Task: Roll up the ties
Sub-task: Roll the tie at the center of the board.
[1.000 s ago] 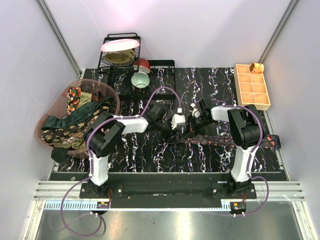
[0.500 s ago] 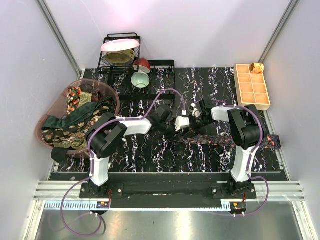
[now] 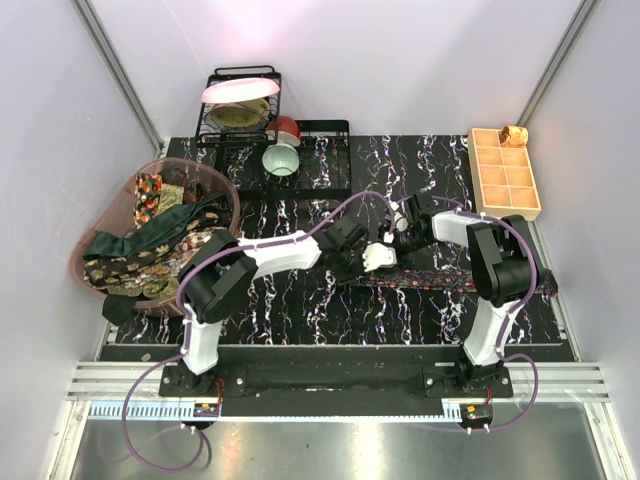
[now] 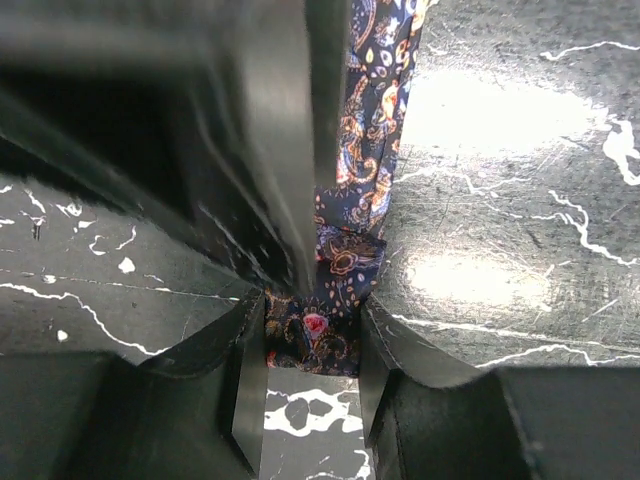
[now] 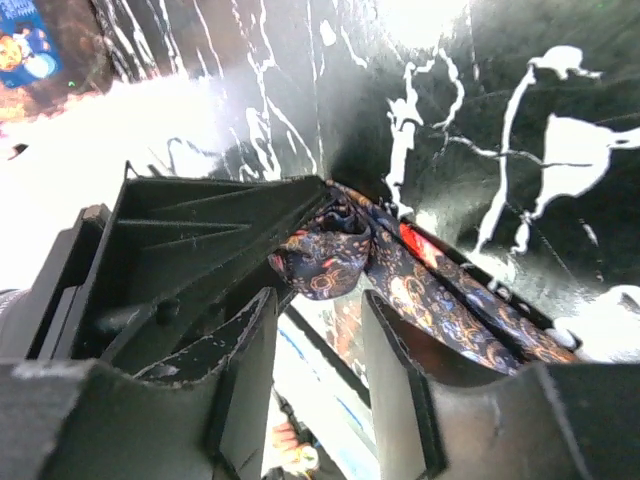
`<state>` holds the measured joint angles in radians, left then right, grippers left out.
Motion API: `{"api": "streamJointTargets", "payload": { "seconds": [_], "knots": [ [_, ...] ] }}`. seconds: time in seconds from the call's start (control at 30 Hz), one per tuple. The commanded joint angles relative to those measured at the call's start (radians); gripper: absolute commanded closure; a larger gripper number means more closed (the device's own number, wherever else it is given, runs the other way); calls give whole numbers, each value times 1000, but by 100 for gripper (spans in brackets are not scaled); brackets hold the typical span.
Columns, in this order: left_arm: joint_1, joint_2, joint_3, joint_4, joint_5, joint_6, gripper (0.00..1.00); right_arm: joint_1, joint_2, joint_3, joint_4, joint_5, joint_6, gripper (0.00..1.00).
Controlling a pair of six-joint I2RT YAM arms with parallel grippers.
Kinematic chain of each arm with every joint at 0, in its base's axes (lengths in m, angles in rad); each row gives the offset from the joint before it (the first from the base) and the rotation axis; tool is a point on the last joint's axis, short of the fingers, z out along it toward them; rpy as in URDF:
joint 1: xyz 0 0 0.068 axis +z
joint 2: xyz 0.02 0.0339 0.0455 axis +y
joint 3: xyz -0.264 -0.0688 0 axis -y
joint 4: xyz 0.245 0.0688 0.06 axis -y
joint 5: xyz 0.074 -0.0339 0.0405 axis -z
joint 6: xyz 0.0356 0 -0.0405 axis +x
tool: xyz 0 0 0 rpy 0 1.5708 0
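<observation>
A dark navy paisley tie lies stretched along the black marbled table from the middle to the right edge. Its left end is folded into a small bunch. My left gripper is shut on that bunch, and the fabric fills the gap at its fingertips. The rest of the tie runs away from the jaws. My right gripper hovers just behind, open, with the bunch lying just beyond its fingertips and nothing between them.
A pink basket at the left holds more ties, green and brown-gold. A black dish rack and a green bowl stand at the back. A tan gridded tray sits at the back right.
My left gripper turned and closed on the tie's folded end. My right gripper let go of that end, opened and rose slightly.
</observation>
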<state>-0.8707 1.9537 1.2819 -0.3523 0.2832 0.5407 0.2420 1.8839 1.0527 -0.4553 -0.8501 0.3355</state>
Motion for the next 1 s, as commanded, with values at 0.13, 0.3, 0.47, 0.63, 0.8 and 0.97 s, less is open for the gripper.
{"api": "streamJointTargets", "payload": {
  "seconds": [0.13, 0.3, 0.47, 0.63, 0.8, 0.97],
  "knots": [
    [-13, 56, 46, -206, -138, 28, 67, 48, -2, -56, 176, -102, 114, 55],
    [-13, 56, 56, -212, -125, 24, 66, 60, 24, -36, 187, -72, 102, 57],
    [-10, 60, 59, -214, -93, 24, 65, 69, 46, -25, 199, -79, 103, 62],
    [-7, 57, 56, -214, -64, 33, 63, 69, 66, -19, 181, -50, 80, 100],
    [18, 40, 45, -209, -21, 35, 57, 60, 66, -5, 127, 3, 40, 100],
    [32, 45, 50, -208, 1, 36, 66, 56, 52, 7, 112, 0, 34, 100]
  ]
}}
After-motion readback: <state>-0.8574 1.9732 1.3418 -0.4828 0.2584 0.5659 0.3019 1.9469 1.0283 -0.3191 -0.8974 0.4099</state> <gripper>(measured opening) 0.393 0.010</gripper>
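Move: The rolled end of the tie is already between the left fingertips. It lies about 3 cm to the left of the right hand's open fingertips, 1 cm back and some 2 cm lower. The loose strip runs off to the right nearly straight, its middle about 15 cm right of the right hand, 3 cm back and 4 cm below. The wooden tray stands some 26 cm right of that hand and 19 cm ahead. Leftward and then down, the right hand comes in about 2.5 cm towards the rolled end, drawing back about 1 cm early on, sinks 1.5 cm and shuts its open fingers right at the roll's strip side. The left hand draws the roll about 1.5 cm left with a slight wrist tilt, then slackens its grip a little and starts to close again once the right fingers are shut. ##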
